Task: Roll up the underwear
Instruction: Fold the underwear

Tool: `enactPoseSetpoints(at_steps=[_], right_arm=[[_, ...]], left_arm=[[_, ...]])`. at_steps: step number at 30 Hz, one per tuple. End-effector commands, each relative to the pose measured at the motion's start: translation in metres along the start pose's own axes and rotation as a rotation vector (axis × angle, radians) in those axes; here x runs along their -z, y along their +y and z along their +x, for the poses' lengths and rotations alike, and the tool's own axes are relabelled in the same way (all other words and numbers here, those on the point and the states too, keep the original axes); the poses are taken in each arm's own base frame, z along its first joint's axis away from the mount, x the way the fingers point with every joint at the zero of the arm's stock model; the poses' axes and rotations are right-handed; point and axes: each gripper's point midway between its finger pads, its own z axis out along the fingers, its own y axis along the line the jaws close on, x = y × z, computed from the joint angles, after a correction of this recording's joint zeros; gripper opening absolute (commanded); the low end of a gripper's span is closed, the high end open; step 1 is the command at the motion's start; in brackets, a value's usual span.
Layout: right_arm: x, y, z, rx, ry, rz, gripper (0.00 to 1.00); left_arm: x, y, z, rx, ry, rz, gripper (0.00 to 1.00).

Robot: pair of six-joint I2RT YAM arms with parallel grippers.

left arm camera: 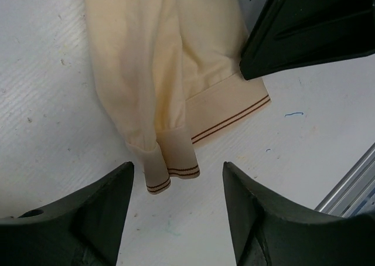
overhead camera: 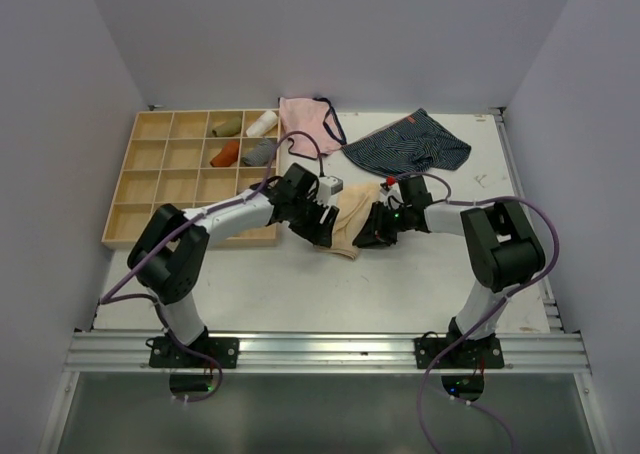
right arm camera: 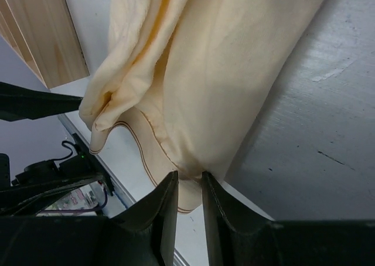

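Observation:
The pale peach underwear [overhead camera: 350,219] lies bunched lengthwise on the white table between my two grippers. In the left wrist view its folded hem with thin brown lines [left arm camera: 170,172] reaches just into the gap of my left gripper [left arm camera: 177,172], which stands open and touches no cloth. My right gripper [right arm camera: 190,177] is shut on a fold at the underwear's [right arm camera: 217,61] lower edge. From above, the left gripper [overhead camera: 322,229] and right gripper [overhead camera: 368,232] face each other across the cloth. The right gripper's dark finger [left arm camera: 304,26] rests on the cloth's far side.
A wooden compartment tray [overhead camera: 150,184] with several rolled cloths stands at the back left, its corner close to the cloth [right arm camera: 41,31]. A pink pair with dark trim [overhead camera: 305,119] and a navy striped pair [overhead camera: 410,144] lie behind. The table's metal rail [overhead camera: 320,349] runs along the near edge.

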Motion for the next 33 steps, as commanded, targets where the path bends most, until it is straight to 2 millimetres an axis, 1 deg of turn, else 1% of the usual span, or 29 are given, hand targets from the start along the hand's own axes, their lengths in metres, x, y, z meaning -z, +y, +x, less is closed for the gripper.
enactPoseSetpoints(at_steps=[1,2,3,5,6,10,12,13,14,16,17,18,20,21,23,24,25,26,29,33], right_arm=[[-0.003,-0.002,-0.004,0.018,-0.014,0.009,0.27],[-0.003,-0.002,-0.003,0.018,-0.011,0.008,0.27],[-0.004,-0.002,-0.003,0.014,-0.007,0.005,0.27],[-0.004,-0.003,-0.002,0.013,-0.007,0.007,0.26],[-0.004,-0.003,-0.001,0.013,-0.007,0.007,0.26],[0.000,0.003,-0.003,0.024,-0.012,-0.001,0.27],[0.003,0.005,-0.002,0.025,-0.004,-0.002,0.27],[0.005,0.011,-0.004,0.037,-0.009,-0.015,0.27],[0.008,0.013,-0.001,0.040,0.003,-0.014,0.27],[0.013,0.020,-0.002,0.062,0.008,-0.025,0.28],[0.018,0.023,0.001,0.077,0.019,-0.027,0.28],[0.021,0.025,0.002,0.085,0.024,-0.028,0.29],[0.030,0.029,0.002,0.098,0.030,-0.031,0.29],[0.033,0.029,0.002,0.100,0.029,-0.027,0.29],[0.039,0.024,0.002,0.085,0.033,-0.010,0.30],[0.039,0.021,0.004,0.078,0.040,0.003,0.30],[0.041,0.014,0.009,0.057,0.061,0.031,0.29],[0.041,0.008,0.009,0.060,0.065,0.055,0.27],[0.037,-0.003,0.015,0.024,0.082,0.076,0.25],[0.028,-0.007,0.013,-0.004,0.095,0.069,0.24]], left_arm=[[-0.004,-0.010,-0.014,0.012,-0.022,-0.001,0.65],[-0.005,-0.012,-0.014,0.006,-0.023,-0.004,0.65],[-0.007,-0.014,-0.016,0.001,-0.021,-0.009,0.61],[-0.009,-0.012,-0.016,-0.002,-0.019,-0.038,0.57],[-0.011,-0.010,-0.016,-0.002,-0.016,-0.049,0.52],[-0.011,-0.002,-0.019,-0.005,-0.020,-0.101,0.45],[-0.009,-0.003,-0.021,-0.007,-0.024,-0.098,0.41],[-0.010,-0.002,-0.021,-0.011,-0.021,-0.099,0.40],[-0.010,-0.003,-0.021,-0.013,-0.020,-0.097,0.39],[-0.011,-0.002,-0.019,-0.016,-0.010,-0.098,0.33],[-0.013,0.000,-0.017,-0.018,-0.001,-0.101,0.32],[-0.014,0.000,-0.016,-0.017,0.003,-0.101,0.28],[-0.015,0.000,-0.015,-0.025,0.009,-0.099,0.26],[-0.015,0.000,-0.014,-0.027,0.014,-0.098,0.22],[-0.014,0.000,-0.015,-0.035,0.013,-0.096,0.19],[-0.013,0.000,-0.017,-0.041,0.009,-0.096,0.15],[-0.013,0.000,-0.016,-0.045,0.009,-0.096,0.14],[-0.012,0.000,-0.017,-0.049,0.006,-0.097,0.14],[-0.009,-0.003,-0.020,-0.060,-0.004,-0.087,0.13],[-0.006,-0.006,-0.024,-0.073,-0.016,-0.077,0.10]])
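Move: The doubled-over near end of the underwear hangs between the left hand's open fingers, about 1 cm to its right and 2 cm below. From that hand, the wooden tray's near right corner is some 11 cm left and 1 cm nearer the base; the striped cloth is about 21 cm ahead and 19 cm right. From the right hand, the doubled-over end lies roughly 8 cm left, level front to back, and the underwear's near right corner just 2 cm back. The left fingers close on the doubled-over waistband end and pinch it, the hand easing about 1.5 cm down and 1 cm right around it. The right hand first stays on the near right part of the underwear, then comes free, lifting some 2.5 cm and drawing about 2.5 cm right and a little back, before sinking slightly. ##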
